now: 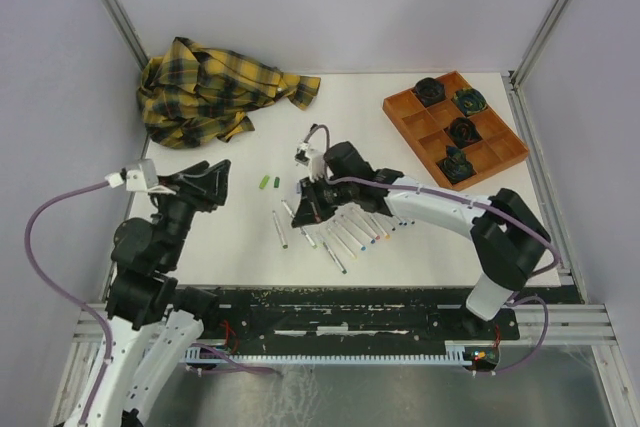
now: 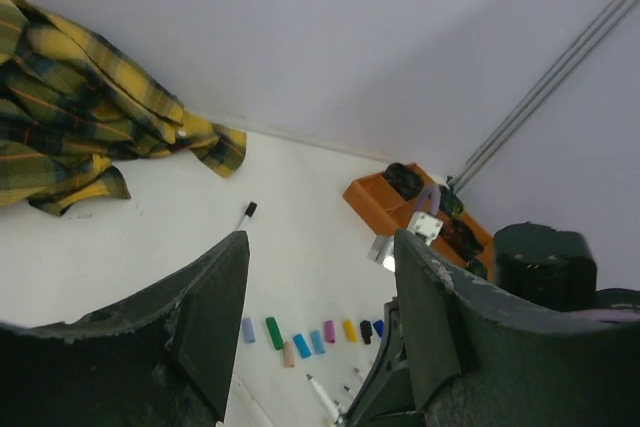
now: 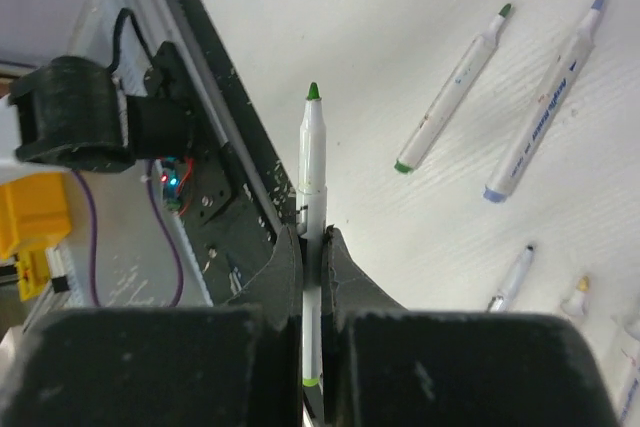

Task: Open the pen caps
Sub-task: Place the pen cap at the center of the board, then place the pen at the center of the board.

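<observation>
Several pen caps (image 2: 317, 341) in green, blue, pink, yellow and black lie in a row on the white table; from above only the green caps (image 1: 268, 183) and part of a blue one show. My left gripper (image 2: 320, 242) hovers open above the table left of them, nothing between its fingers (image 2: 205, 312). In the top view the left gripper (image 1: 207, 180) points toward the caps. My right gripper (image 3: 312, 232) is shut on a white pen (image 3: 313, 162) whose green tip is bare. It sits at the table's middle as the right gripper (image 1: 306, 207), over the row of pens.
Uncapped white pens (image 1: 345, 232) lie fanned out near the front edge, two more pens (image 3: 450, 87) beside the held one. A pen with a black cap (image 2: 245, 214) lies apart. A yellow plaid cloth (image 1: 215, 92) is at back left, an orange tray (image 1: 400, 112) at back right.
</observation>
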Controlling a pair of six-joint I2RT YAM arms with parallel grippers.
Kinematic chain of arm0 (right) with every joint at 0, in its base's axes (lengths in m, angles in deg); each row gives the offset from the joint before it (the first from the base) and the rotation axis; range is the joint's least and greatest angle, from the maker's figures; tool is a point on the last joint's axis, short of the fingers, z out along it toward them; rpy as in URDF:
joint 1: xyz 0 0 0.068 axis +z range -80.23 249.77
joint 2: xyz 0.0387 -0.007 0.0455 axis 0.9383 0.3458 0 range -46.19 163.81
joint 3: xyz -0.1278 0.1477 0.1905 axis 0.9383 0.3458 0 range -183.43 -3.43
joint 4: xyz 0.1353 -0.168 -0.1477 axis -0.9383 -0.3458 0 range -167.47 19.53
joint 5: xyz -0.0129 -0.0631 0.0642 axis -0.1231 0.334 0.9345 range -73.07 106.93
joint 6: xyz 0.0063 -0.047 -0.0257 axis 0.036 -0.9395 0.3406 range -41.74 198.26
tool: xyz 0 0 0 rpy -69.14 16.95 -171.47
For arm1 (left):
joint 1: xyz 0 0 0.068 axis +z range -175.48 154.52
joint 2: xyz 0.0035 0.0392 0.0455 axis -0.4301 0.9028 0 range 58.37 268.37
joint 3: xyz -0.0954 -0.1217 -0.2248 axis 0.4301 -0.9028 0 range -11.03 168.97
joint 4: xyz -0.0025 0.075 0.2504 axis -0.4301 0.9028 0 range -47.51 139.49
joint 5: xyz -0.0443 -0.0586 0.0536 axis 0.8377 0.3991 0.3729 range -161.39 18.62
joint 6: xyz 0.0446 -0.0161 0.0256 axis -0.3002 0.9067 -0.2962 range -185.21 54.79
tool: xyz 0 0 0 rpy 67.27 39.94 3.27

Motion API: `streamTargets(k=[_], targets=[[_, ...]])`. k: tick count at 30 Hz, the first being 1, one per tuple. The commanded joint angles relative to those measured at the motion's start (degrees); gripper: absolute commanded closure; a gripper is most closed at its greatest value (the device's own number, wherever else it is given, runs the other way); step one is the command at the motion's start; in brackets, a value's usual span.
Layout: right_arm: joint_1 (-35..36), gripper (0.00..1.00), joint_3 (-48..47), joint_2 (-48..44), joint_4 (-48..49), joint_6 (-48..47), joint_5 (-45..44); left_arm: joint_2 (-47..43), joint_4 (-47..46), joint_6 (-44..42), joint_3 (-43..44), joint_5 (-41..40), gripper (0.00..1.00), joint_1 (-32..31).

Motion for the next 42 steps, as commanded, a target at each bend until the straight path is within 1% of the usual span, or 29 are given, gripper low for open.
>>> streamTargets(k=[1, 4, 5, 8, 11, 14, 19, 24, 28, 30, 33, 37, 42], targets=[[6.41, 1.0, -11.86, 5.65, -12.35, 1.42, -18.38, -5.33, 7.8, -3.3, 1.91, -6.05, 0.34, 0.39], [9.98, 1.0, -20.36, 11.54, -20.79, 5.23, -26.3, -10.33, 10.62, -5.89, -0.08, -11.64, 0.35, 0.41], [10.9, 1.0, -22.63, 13.46, -21.88, 7.24, -27.9, -12.34, 10.74, -6.12, -0.93, -13.44, 0.35, 0.39], [12.79, 1.0, -28.34, 18.53, -26.22, 12.32, -30.33, -18.15, 10.81, -6.3, -1.76, -16.1, 0.35, 0.39], [14.22, 0.96, -34.0, 23.16, -29.24, 15.21, -33.71, -22.8, 9.5, -5.94, -3.27, -17.93, 0.34, 0.39], [15.6, 0.95, -40.23, 26.91, -32.7, 15.72, -36.7, -22.24, 10.97, -5.57, -2.59, -17.92, 0.34, 0.39], [16.0, 0.94, -47.58, 33.9, -38.21, 17.48, -40.34, -22.16, 10.8, -5.7, -2.6, -16.53, 0.35, 0.48], [16.7, 0.9, -51.08, 38.29, -39.46, 18.2, -41.37, -22.73, 11.05, -5.8, -2.53, -16.15, 0.35, 0.52], [16.69, 0.82, -55.0, 40.84, -41.66, 18.07, -43.51, -22.78, 11.15, -5.8, -2.52, -15.96, 0.35, 0.54], [16.69, 0.81, -56.0, 41.69, -42.1, 17.92, -43.94, -22.78, 11.15, -5.81, -2.53, -15.78, 0.35, 0.74], [16.64, 0.8, -56.15, 42.51, -42.34, 18.04, -44.35, -22.78, 11.15, -5.81, -2.5, -15.46, 0.35, 0.82], [16.7, 0.67, -55.3, 42.94, -42.53, 17.95, -45.69, -22.81, 11.15, -5.81, -2.48, -15.23, 0.36, 1.01], [16.64, 0.62, -53.99, 43.02, -41.13, 17.56, -43.25, -22.78, 10.99, -5.71, -2.51, -14.89, 0.36, 1.1]])
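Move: The right hand still holds the uncapped green pen; its free spot on the board is about 10 cm to the left, 3 cm ahead and 13 cm below. A bare green-tipped marker lies some 4 cm to the right of that spot, level with it; a blue-tipped marker is 5 cm ahead of the hand and 2 cm left. The lime cap lies 18 cm ahead and 10 cm left. From the left hand, empty and high, the spot is about 33 cm below, 2 cm back and 2 cm right. Tipping downward, the right hand lowers the pen about 12 cm, 10 leftward, and releases; the left hand backs away. ##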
